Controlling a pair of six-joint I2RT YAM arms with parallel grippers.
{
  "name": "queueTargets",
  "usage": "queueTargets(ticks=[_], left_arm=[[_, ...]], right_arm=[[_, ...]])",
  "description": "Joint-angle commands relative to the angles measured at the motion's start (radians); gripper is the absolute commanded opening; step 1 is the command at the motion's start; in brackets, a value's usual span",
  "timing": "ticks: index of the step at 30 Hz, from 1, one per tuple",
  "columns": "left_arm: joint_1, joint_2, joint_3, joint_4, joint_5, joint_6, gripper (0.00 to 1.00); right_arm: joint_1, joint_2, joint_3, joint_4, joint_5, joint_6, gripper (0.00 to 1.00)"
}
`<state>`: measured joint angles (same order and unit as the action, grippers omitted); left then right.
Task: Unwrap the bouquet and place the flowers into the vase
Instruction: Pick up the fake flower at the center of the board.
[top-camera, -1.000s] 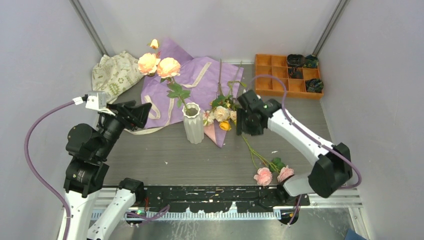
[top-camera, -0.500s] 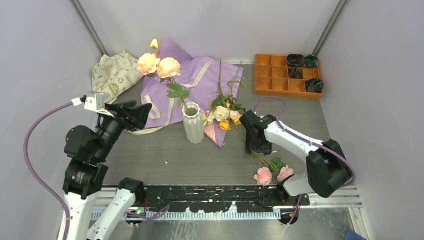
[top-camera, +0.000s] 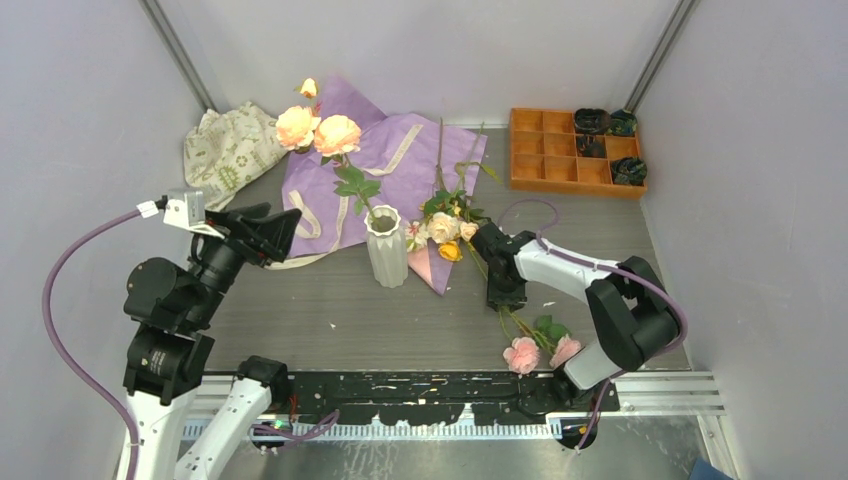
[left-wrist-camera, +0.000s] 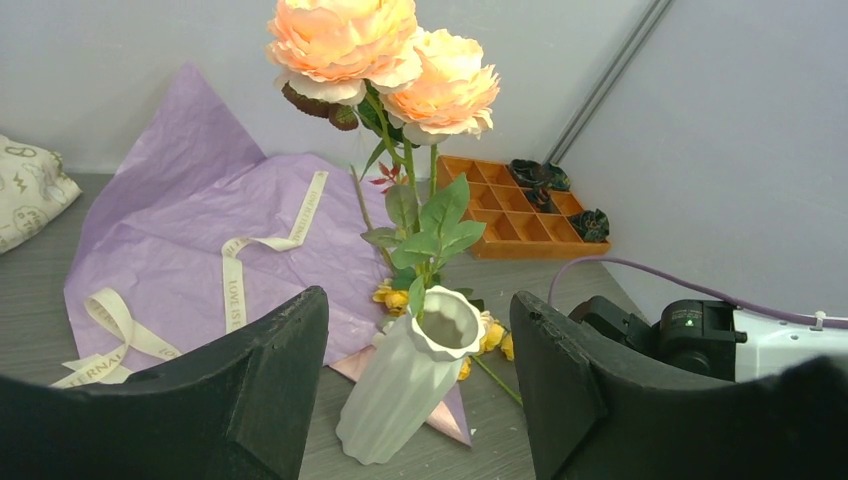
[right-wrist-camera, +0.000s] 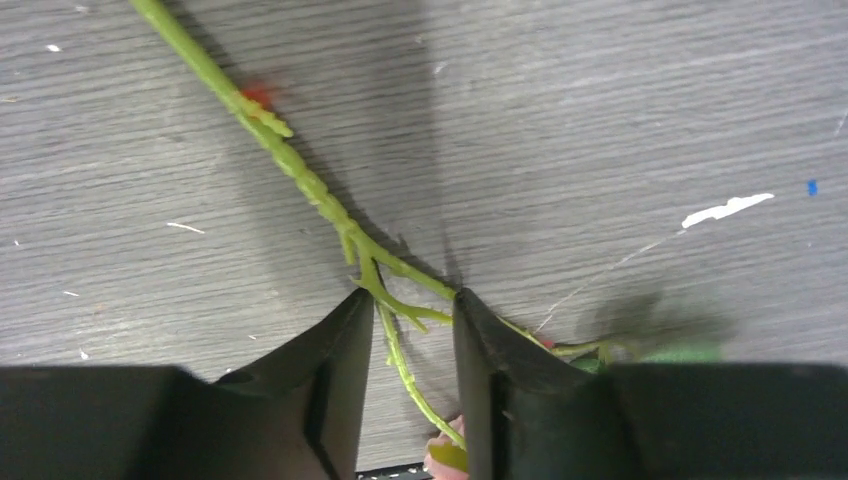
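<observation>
The white ribbed vase (top-camera: 386, 246) (left-wrist-camera: 405, 380) stands mid-table with two peach roses (top-camera: 318, 131) (left-wrist-camera: 385, 50) in it. The bouquet's purple paper (top-camera: 400, 160) lies spread flat behind it, with a cluster of cream and yellow flowers (top-camera: 445, 225) on its near edge. A branch of two pink roses (top-camera: 540, 350) lies at the front. My right gripper (top-camera: 497, 295) (right-wrist-camera: 410, 310) is down on that branch's green stem (right-wrist-camera: 300, 180); its jaws straddle the fork with a narrow gap left. My left gripper (top-camera: 275, 225) (left-wrist-camera: 418, 300) hovers wide open left of the vase, holding nothing.
An orange compartment tray (top-camera: 545, 150) with dark items sits at the back right. A patterned cloth (top-camera: 228, 145) lies at the back left. Cream ribbon (top-camera: 310, 215) trails over the paper toward the left arm. Enclosure walls stand close on three sides.
My right gripper has come from beside the flower cluster toward the near edge and down onto the pink roses' stem, its jaws narrowing. The left arm has barely moved.
</observation>
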<state>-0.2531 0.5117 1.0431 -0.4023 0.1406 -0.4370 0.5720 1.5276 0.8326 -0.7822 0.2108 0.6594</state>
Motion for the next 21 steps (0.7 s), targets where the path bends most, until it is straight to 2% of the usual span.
queueTargets(ticks=[1, 3, 7, 10, 16, 21], left_arm=[[-0.001, -0.018, 0.023, 0.021, -0.011, 0.019, 0.68], [0.0, -0.02, 0.025, 0.02, -0.013, 0.02, 0.68], [0.0, -0.018, 0.027, 0.021, -0.01, 0.017, 0.68], [0.0, -0.013, 0.027, 0.026, -0.006, 0.011, 0.68], [0.0, -0.007, 0.026, 0.038, 0.003, -0.004, 0.68], [0.0, -0.006, 0.029, 0.043, 0.008, -0.01, 0.67]], right_arm=[[-0.002, 0.056, -0.04, 0.118, -0.025, 0.014, 0.3], [-0.002, 0.047, -0.053, 0.12, -0.033, 0.014, 0.17], [0.0, -0.034, -0.06, 0.09, -0.053, 0.019, 0.02], [0.006, -0.157, -0.032, 0.026, -0.082, 0.031, 0.01], [0.022, -0.412, 0.126, -0.147, -0.126, 0.049, 0.01], [0.022, -0.505, 0.252, -0.21, -0.166, 0.065, 0.01]])
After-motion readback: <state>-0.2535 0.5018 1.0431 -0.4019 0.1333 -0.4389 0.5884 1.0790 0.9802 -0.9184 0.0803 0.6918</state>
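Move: Low over the bare board, the right hand has the pink flower's stem lying between its open fingers, level with them and barely 1 cm to its left. One pink head lies about 8 cm back and 3 cm right, the other some 7 cm back and 9 cm right. The yellow and cream flowers lie about 11 cm ahead and 8 cm left; the vase stands roughly 6 cm ahead, 18 cm left. From the left hand, the stem is about 27 cm right, level fore and aft, 40 cm below. Closing from about half open to shut, the right fingers pinch the pink flower's stem just above its fork while the hand eases about 1 cm left. It then lifts the stem about 14 cm off the board, quickening and drifting a little farther left, with the wrist swinging the fingertips some 30 degrees outward to the left and forward. ##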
